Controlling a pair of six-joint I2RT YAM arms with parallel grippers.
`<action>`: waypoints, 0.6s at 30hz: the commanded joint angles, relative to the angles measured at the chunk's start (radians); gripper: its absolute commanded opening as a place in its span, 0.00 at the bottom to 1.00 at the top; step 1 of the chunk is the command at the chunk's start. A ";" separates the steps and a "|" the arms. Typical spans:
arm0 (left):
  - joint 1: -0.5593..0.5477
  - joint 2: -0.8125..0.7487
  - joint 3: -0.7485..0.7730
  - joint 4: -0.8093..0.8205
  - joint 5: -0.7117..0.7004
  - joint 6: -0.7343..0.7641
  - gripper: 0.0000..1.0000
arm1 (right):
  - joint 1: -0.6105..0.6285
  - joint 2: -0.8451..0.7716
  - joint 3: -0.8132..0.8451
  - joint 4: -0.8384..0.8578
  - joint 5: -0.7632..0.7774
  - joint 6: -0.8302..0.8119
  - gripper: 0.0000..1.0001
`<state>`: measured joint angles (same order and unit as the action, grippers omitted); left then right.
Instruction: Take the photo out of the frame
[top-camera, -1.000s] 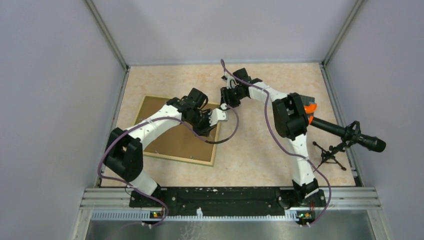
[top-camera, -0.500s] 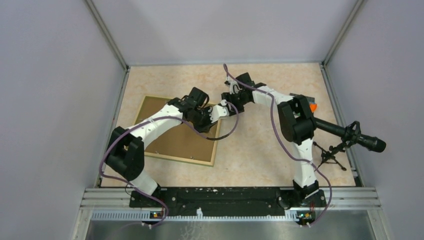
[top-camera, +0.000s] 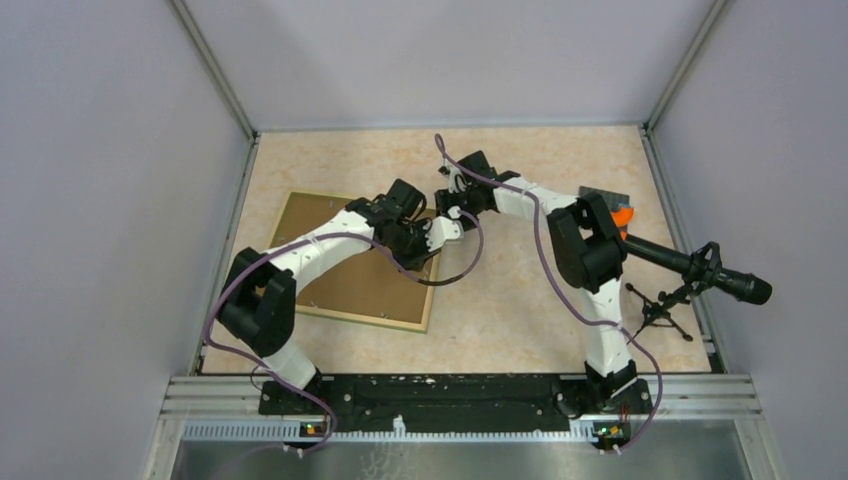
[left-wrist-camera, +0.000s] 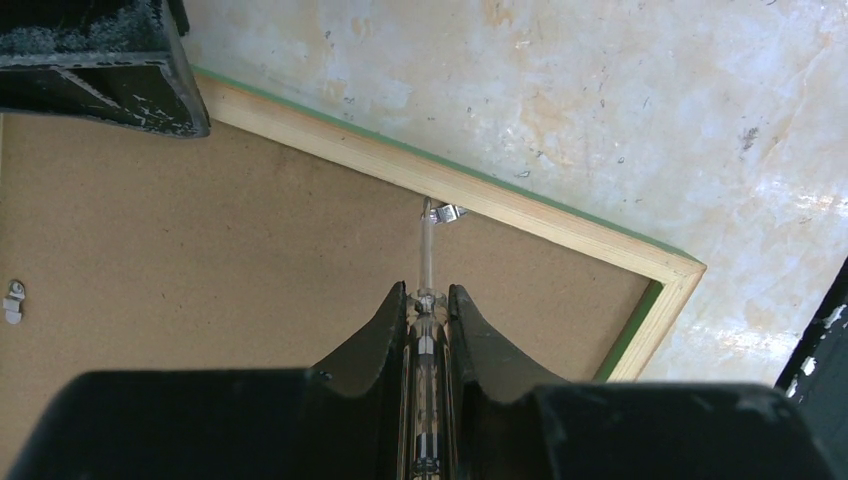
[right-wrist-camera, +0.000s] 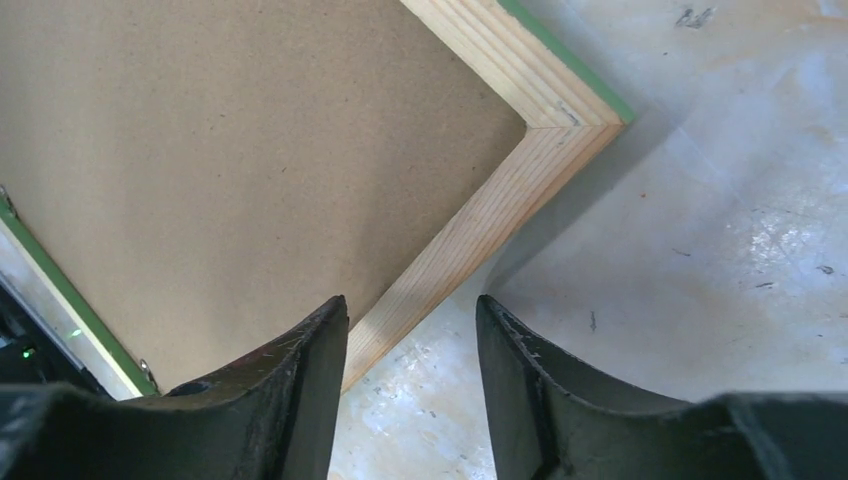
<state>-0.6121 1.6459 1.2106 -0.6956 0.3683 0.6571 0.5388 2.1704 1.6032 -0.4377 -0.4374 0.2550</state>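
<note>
The frame lies face down on the table, its brown fibreboard back up, with a pale wood rim and thin green edge. The photo is hidden under that back. My left gripper is shut on a clear-handled tool; its thin tip touches a small metal clip at the rim. In the top view it sits by the frame's far right corner. My right gripper hangs open at that corner, the wooden rim between its fingers; it is close beside the left one.
A black microphone on a small tripod stands at the right edge, with an orange and grey object behind the right arm. Another metal clip sits further along the back. Grey walls close in the table on three sides.
The right wrist has shifted back toward me over the frame's far right corner, and its jaws have changed width. The left wrist has crept slightly toward that corner, still holding the tool.
</note>
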 joint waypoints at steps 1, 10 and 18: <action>-0.018 0.012 0.031 0.019 0.013 0.021 0.00 | 0.010 0.036 -0.005 -0.027 0.092 -0.001 0.47; -0.025 0.008 0.018 -0.089 -0.002 0.086 0.00 | 0.009 0.059 0.010 -0.042 0.128 -0.013 0.37; -0.025 -0.021 0.005 -0.145 -0.040 0.138 0.00 | 0.007 0.071 0.013 -0.048 0.140 -0.023 0.29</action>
<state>-0.6338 1.6554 1.2118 -0.7403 0.3614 0.7563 0.5415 2.1826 1.6123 -0.4385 -0.4007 0.2661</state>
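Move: The metal clip halfway along the picture frame's right side lies some 4 cm to the left gripper's right, 1 cm back and 6 cm below; the clear driver it holds reaches that far. The frame's near right corner is about 13 cm behind that clip, and a near-side clip 10 cm back and 5 cm left of the gripper. The right gripper is astride the frame's right side, the wood's middle about 1 cm below its pads, the far right corner 7 cm ahead. Close the right fingers on the frame's right side, easing down about half a centimetre, until the wood sits snugly between the pads, one inside and one outside. Meanwhile keep hold of the driver in the left gripper and bring that gripper back about 1 cm and slightly down, turning some 5 degrees clockwise, so that the driver's tip comes over the middle of the clip. ##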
